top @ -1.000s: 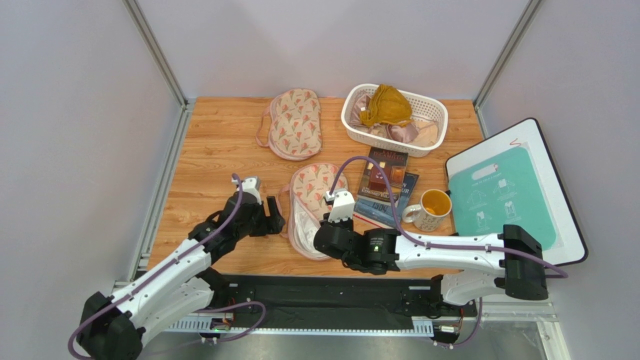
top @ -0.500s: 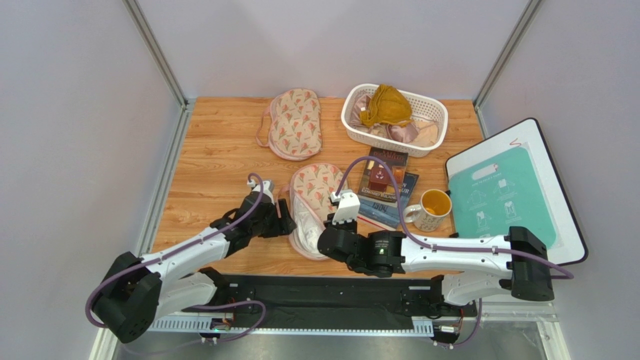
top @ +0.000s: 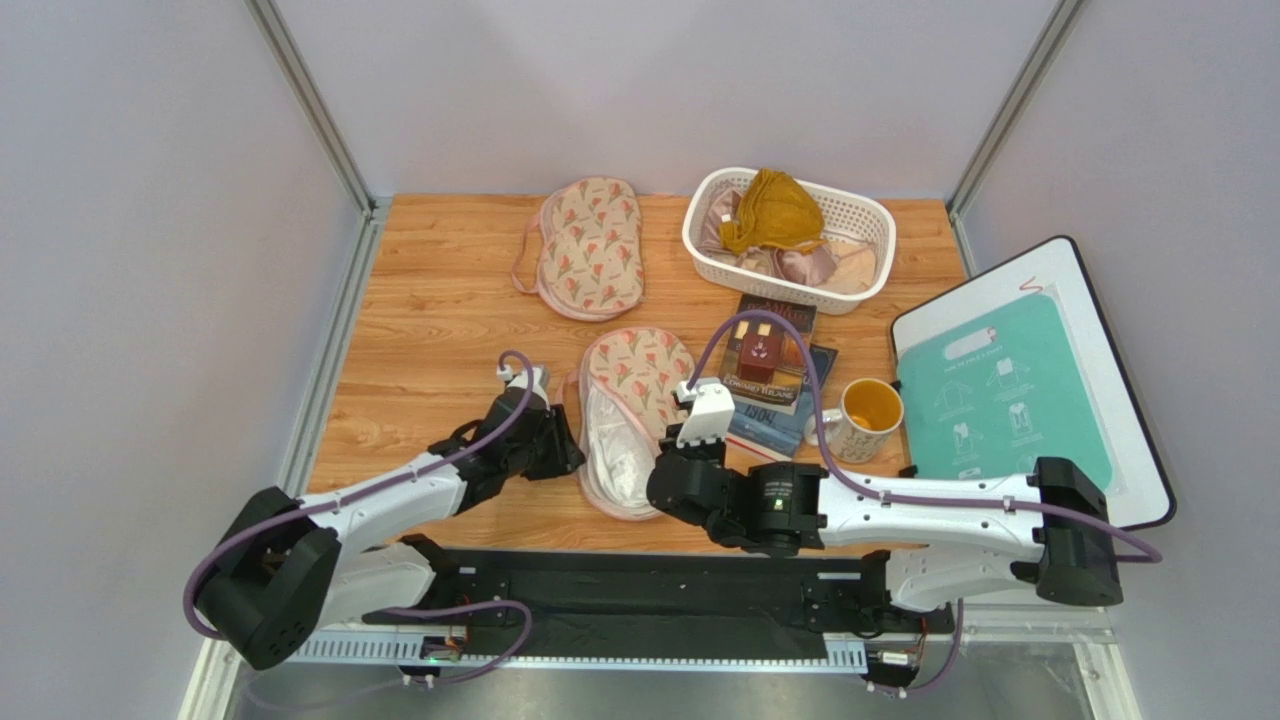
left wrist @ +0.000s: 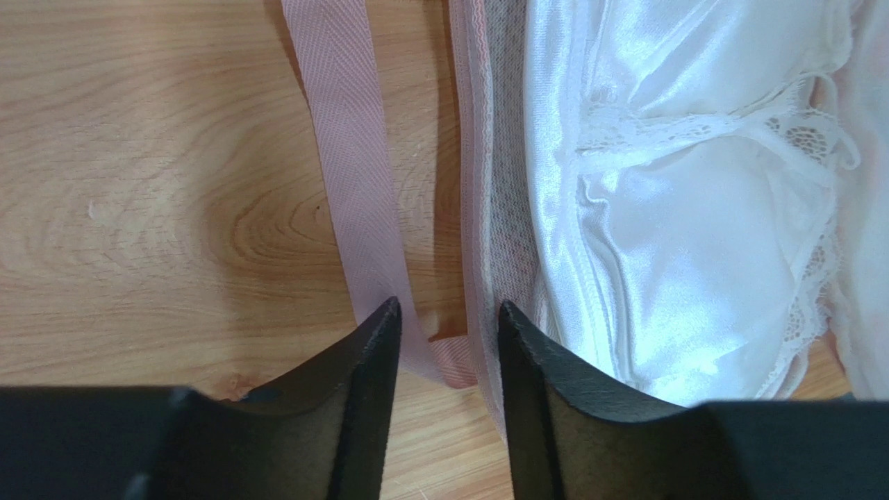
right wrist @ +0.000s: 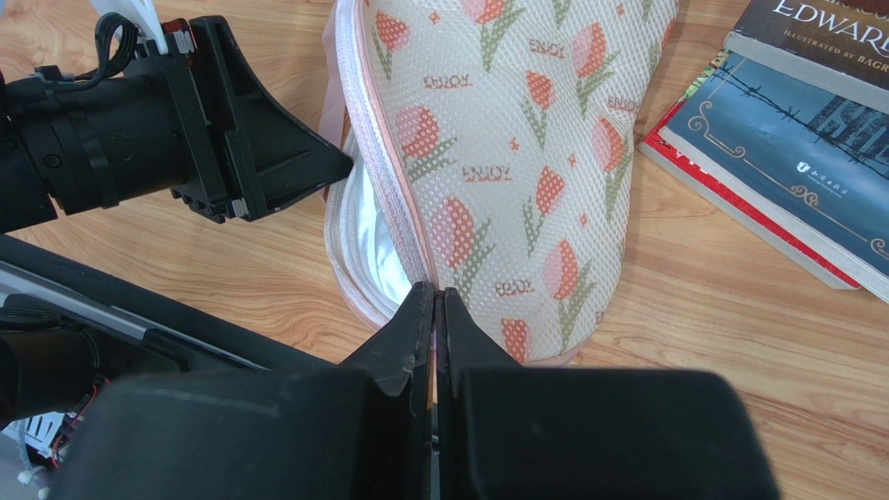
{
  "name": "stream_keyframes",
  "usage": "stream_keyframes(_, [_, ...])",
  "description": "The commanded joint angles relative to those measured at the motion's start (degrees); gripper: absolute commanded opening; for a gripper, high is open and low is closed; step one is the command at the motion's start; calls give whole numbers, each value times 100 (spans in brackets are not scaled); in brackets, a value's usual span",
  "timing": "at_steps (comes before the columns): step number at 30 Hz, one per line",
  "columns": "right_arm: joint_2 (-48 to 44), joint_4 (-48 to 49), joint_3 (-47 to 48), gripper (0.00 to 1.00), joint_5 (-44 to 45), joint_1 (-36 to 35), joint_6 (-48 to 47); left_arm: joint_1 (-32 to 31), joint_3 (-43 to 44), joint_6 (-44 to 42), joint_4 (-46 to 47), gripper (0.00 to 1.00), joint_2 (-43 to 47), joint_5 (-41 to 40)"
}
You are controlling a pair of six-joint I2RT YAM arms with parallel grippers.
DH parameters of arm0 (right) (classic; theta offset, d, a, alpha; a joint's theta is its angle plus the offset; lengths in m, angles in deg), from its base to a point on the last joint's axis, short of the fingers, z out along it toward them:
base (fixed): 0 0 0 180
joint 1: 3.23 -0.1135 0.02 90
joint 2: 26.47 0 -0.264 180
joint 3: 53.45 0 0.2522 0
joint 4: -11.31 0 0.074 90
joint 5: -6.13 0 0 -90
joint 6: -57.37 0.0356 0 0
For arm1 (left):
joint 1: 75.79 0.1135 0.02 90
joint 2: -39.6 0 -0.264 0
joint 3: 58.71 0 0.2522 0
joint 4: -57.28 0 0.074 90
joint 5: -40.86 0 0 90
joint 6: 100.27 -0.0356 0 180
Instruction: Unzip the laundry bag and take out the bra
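Observation:
The laundry bag, beige with a red floral print, lies mid-table with its left side gaping. The white shiny bra shows inside it, and also fills the left wrist view as the bra. My left gripper is open at the bag's left rim. One finger is on the loose pink strap and the other on the mesh edge. My right gripper is shut on the pink zip rim at the near end of the laundry bag, with the bra visible under the raised flap.
A second floral bag lies at the back. To its right, a white basket holds mustard and satin garments. Stacked books and a mug sit right of the bag. A teal-and-white board leans at the right edge.
My left gripper has moved right, up to the bag's open left rim, and its jaws have narrowed. The right gripper has stayed shut at the bag's near end, shifting slightly right.

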Motion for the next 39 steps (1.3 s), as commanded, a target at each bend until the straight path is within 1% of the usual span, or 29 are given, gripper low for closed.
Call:
stream_keyframes(1, [-247,53,-110,0,344,-43,242,-11,-58,107,496,38,-148,106])
stream_keyframes(2, [-256,45,-119,0,353,-43,259,-20,-75,134,575,32,-174,106])
stream_keyframes(4, [-291,1,-145,0,371,-43,303,-20,-93,160,637,25,-165,97])
stream_keyframes(5, [-300,-17,-154,0,388,-43,364,-20,-102,169,680,17,-157,88])
stream_keyframes(6, [-317,-113,-154,0,423,-43,417,-20,-110,187,698,12,-157,80])
stream_keyframes(8, [-344,-254,-154,0,502,-43,653,-20,-119,213,690,0,-95,27])
stream_keyframes(10, [-379,-491,-180,0,634,-43,786,-20,-154,222,585,0,1,-139])
stream_keyframes(12, [-493,-675,-233,0,739,-52,988,-20,-189,231,427,0,282,-350])
stream_keyframes(13, [-537,-728,-259,0,783,-52,1059,-20,-251,239,304,0,405,-586])
stream_keyframes(16, [-695,-992,-321,0,933,-52,1349,-11,-356,239,-179,0,1011,-965])
stream_keyframes(17, [-713,-1054,-347,0,968,-52,1419,-11,-374,248,-276,0,1334,-1045])
stream_keyframes(25, [-336,-1247,-427,0,1100,-61,2166,-11,-638,362,-1576,0,2908,-1976])
stream_keyframes(28, [-186,-1256,-409,0,1100,-70,2272,-11,-629,345,-1902,0,3252,-2152])
stream_keyframes(33, [7,-1362,-426,0,1100,-79,2544,-11,-498,345,-2254,0,3271,-2389])
stream_keyframes(39, [52,-1388,-593,0,978,-122,2782,68,-471,345,-2228,0,3122,-2364])
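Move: The laundry bag's left rim runs between the open left fingers, about 1 cm right of that hand's middle, with the bra's middle some 8 cm right and 4 cm ahead, and the pink strap about 2 cm left and 5 cm ahead. The right gripper already holds the flap's near edge; from it the blue book lies roughly 17 cm right and 10 cm ahead, the bra 4 cm left and 6 cm ahead, both about 11 cm lower. Shut the left fingers fully on the bag's left rim, then pull the rim about 9 cm to the left, rising some 4 cm and easing down slightly at the end, with the wrist turning nearly 20 degrees counter-clockwise. Meanwhile keep the right gripper shut on the flap and draw it about 6 cm right towards the blue book's side, then lower it some 4 cm, turning clockwise. ##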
